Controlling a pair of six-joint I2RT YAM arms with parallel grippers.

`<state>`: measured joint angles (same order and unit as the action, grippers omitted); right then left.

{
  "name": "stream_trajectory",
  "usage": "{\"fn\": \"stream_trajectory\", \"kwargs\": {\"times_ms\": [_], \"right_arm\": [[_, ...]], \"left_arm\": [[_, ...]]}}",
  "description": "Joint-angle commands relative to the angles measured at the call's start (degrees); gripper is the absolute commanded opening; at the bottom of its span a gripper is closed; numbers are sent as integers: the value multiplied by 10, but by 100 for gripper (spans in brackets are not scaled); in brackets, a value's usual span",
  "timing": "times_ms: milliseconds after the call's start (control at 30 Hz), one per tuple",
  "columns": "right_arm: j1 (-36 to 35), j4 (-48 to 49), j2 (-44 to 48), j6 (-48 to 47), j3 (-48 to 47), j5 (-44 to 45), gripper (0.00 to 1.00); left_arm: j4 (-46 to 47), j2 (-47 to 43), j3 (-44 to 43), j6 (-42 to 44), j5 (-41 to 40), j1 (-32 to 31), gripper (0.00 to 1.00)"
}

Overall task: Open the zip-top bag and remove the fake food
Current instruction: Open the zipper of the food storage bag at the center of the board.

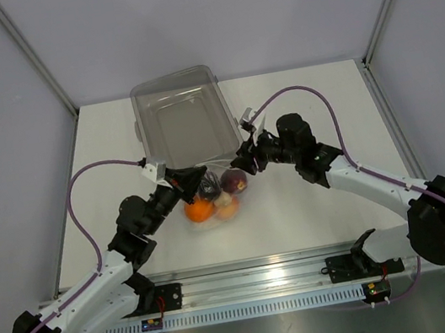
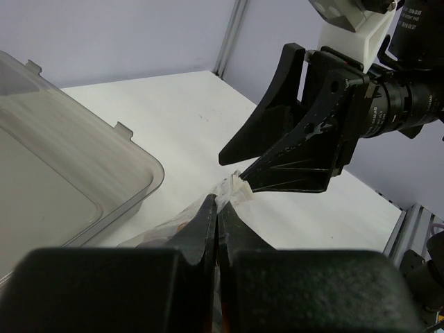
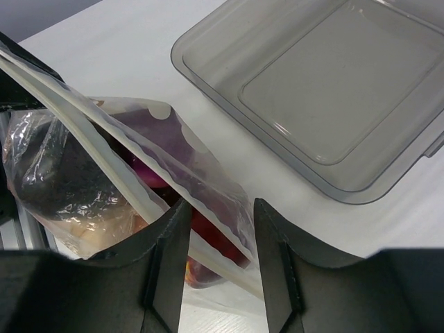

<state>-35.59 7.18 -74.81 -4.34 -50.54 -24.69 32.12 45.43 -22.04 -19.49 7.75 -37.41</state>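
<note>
The zip-top bag (image 1: 215, 198) lies on the table between both arms, its mouth raised. Inside it the fake food shows: an orange piece (image 1: 198, 211), a peach piece (image 1: 227, 207) and a dark red-purple piece (image 1: 235, 182). My left gripper (image 2: 216, 201) is shut on one side of the bag's top edge (image 2: 236, 189). My right gripper (image 3: 220, 205) stands open at the bag's other end. The dotted upper lip of the bag (image 3: 201, 187) and its white zip strip run between the right gripper's fingers, with a gap to each pad. Dark red food (image 3: 208, 232) shows through the film there.
A rigid clear plastic bin (image 1: 183, 122) stands just behind the bag, close to both grippers. The table's side rails and grey walls frame the work area. Bare white table lies left and right of the bag.
</note>
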Motion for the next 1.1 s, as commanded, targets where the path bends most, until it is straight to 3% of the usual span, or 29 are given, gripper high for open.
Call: {"fn": "stream_trajectory", "kwargs": {"times_ms": [0, 133, 167, 300, 433, 533, 667, 833, 1067], "right_arm": [[-7, 1, -14, -9, -16, 0, 48], [-7, -12, -29, -6, -35, -11, 34], [-7, -16, -31, -3, -36, -12, 23], [-7, -28, -28, 9, -46, -8, 0], [-6, -38, -13, 35, -49, 5, 0], [-7, -53, 5, 70, -54, 40, 0], [-7, -115, 36, 117, -70, 90, 0], [-7, -147, 91, 140, -65, 176, 0], [-7, -225, 162, 176, -68, 297, 0]], "left_arm": [[29, -11, -27, 2, 10, -2, 0], [30, -11, -27, 2, 13, -2, 0], [31, -10, -26, 2, 12, -2, 0], [30, -10, -27, 1, 9, -1, 0], [28, -10, -26, -6, -5, -2, 1], [20, -5, -28, -12, -21, -1, 8], [1, 3, -40, -18, -34, -1, 22], [-7, 9, -49, -36, -37, -1, 52], [-49, 7, -68, -115, -75, -1, 73]]}}
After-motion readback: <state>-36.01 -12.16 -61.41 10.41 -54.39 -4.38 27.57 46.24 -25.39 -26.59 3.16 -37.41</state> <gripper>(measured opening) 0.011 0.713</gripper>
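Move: The end of the bag's open mouth is right at the right hand, its lip already between the spread fingers and about 2 cm below the hand point. The red-purple food sits some 7 cm under this hand, 1 cm to its left and level with it fore and aft; the gray tray's middle is about 17 cm ahead, 9 cm left and 12 cm lower. The left hand keeps the mouth's left end pinched in its fingers, 0 cm off, with the orange about 4 cm back, 2 cm left and 9 cm below. The right fingers pinch one lip of the bag, seemingly the far one, sinking about 2 cm as they shut. Holding that lip, the right hand then pulls it to the right by some 7 cm and up about 6 cm, turning clockwise roughly 20 degrees, while the nearly still left hand opens wide and lets go of the mouth's left end. ##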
